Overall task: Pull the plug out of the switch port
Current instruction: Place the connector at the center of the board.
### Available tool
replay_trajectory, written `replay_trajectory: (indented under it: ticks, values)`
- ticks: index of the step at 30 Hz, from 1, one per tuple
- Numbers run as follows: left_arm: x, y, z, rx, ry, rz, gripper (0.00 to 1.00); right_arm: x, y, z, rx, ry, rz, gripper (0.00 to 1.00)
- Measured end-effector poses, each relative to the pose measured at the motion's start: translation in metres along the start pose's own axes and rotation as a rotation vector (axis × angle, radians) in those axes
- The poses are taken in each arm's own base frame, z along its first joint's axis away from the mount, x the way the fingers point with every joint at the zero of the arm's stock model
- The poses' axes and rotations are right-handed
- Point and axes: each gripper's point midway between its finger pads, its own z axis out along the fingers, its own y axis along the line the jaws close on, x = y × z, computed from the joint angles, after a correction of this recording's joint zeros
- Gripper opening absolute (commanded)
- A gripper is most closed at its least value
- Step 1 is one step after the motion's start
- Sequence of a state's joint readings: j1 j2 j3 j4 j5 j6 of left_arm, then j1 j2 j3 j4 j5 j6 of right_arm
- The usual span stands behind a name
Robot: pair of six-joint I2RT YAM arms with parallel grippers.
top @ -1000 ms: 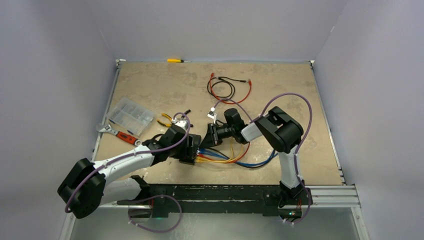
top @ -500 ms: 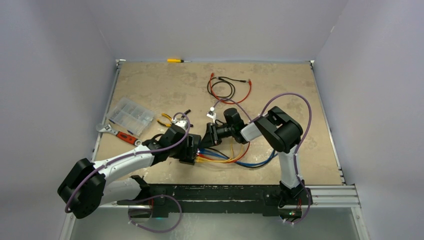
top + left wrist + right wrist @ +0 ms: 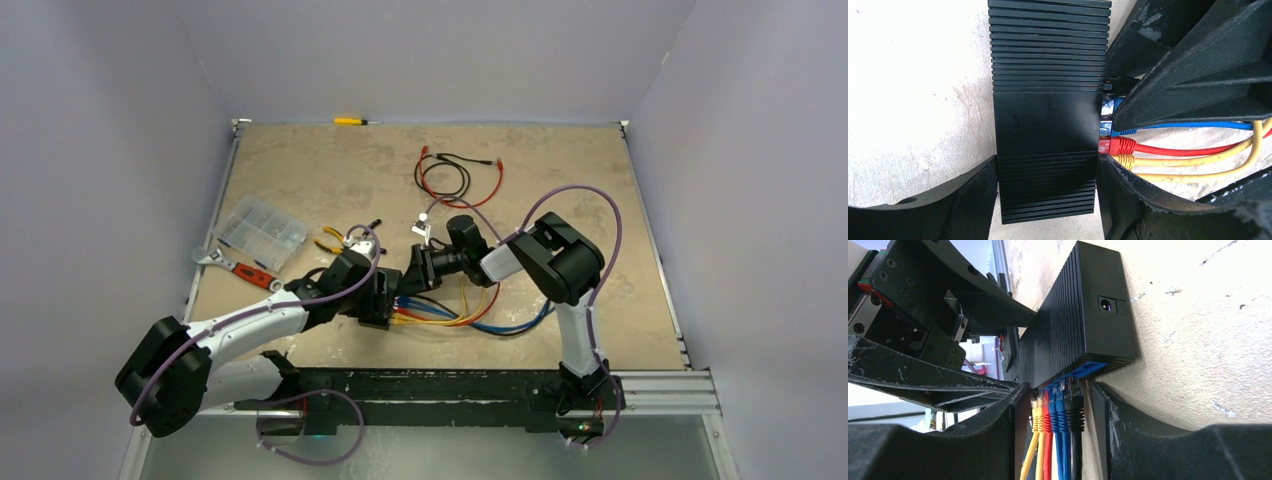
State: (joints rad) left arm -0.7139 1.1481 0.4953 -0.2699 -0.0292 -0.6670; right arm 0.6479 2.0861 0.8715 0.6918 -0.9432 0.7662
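The switch (image 3: 1048, 125) is a flat black ribbed box lying on the table, with my left gripper (image 3: 1047, 167) shut on its near end, one pad on each long side. From its socket face run several plugs: yellow (image 3: 1038, 415), red (image 3: 1048, 412), two blue (image 3: 1060, 410) and black (image 3: 1075, 410). My right gripper (image 3: 1058, 390) stands open around this row, with a gap showing beside the black plug. In the top view both grippers meet at mid-table, the left gripper (image 3: 378, 298) and the right gripper (image 3: 412, 275), and they hide most of the switch.
Coloured cables (image 3: 480, 315) trail right from the switch across the table. A clear compartment box (image 3: 262, 231), a wrench (image 3: 235, 265) and pliers (image 3: 330, 240) lie to the left. Red and black leads (image 3: 450, 175) lie coiled behind, and a yellow screwdriver (image 3: 350, 121) sits at the back edge.
The right gripper has edged slightly left toward the switch. The left arm and the switch have not moved.
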Motion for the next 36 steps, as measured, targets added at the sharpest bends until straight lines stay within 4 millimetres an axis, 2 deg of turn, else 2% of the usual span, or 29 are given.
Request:
replay_trajectory:
  ticks: [3, 9, 17, 24, 33, 36]
  values:
    - [0.0, 0.0, 0.0, 0.0, 0.0, -0.002, 0.0, -0.001, 0.001, 0.0, -0.002, -0.003, -0.004, 0.51]
    - [0.0, 0.0, 0.0, 0.001, 0.0, -0.002, 0.0, -0.003, -0.003, 0.0, 0.012, -0.013, -0.003, 0.37]
    - [0.0, 0.0, 0.0, 0.001, 0.0, -0.002, 0.0, -0.009, -0.007, -0.004, 0.027, -0.034, 0.008, 0.47]
    - [0.0, 0.0, 0.0, 0.002, 0.0, -0.002, 0.0, -0.013, -0.008, -0.003, 0.03, -0.041, 0.001, 0.38]
    - [0.0, 0.0, 0.0, 0.0, -0.002, -0.001, 0.0, -0.011, -0.011, -0.003, 0.034, -0.037, 0.008, 0.18]
    - [0.0, 0.0, 0.0, -0.001, -0.002, 0.0, 0.0, -0.01, -0.01, -0.003, 0.027, -0.034, 0.003, 0.04]
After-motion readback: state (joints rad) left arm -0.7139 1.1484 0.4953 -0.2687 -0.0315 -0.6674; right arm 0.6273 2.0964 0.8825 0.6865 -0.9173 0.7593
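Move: The black plug sits in the switch's port face about 1 cm ahead and 1 cm to the left of the right hand's open fingers, at their height. The nearest blue plug is level and 1 cm left, the red plug some 3 cm back and 1 cm left. From the left hand, still gripping the switch, the black plug lies about 4 cm ahead and 5 cm right. The right hand edges about 1.5 cm forward, bringing its fingers over the black plug, and closes them around it. ##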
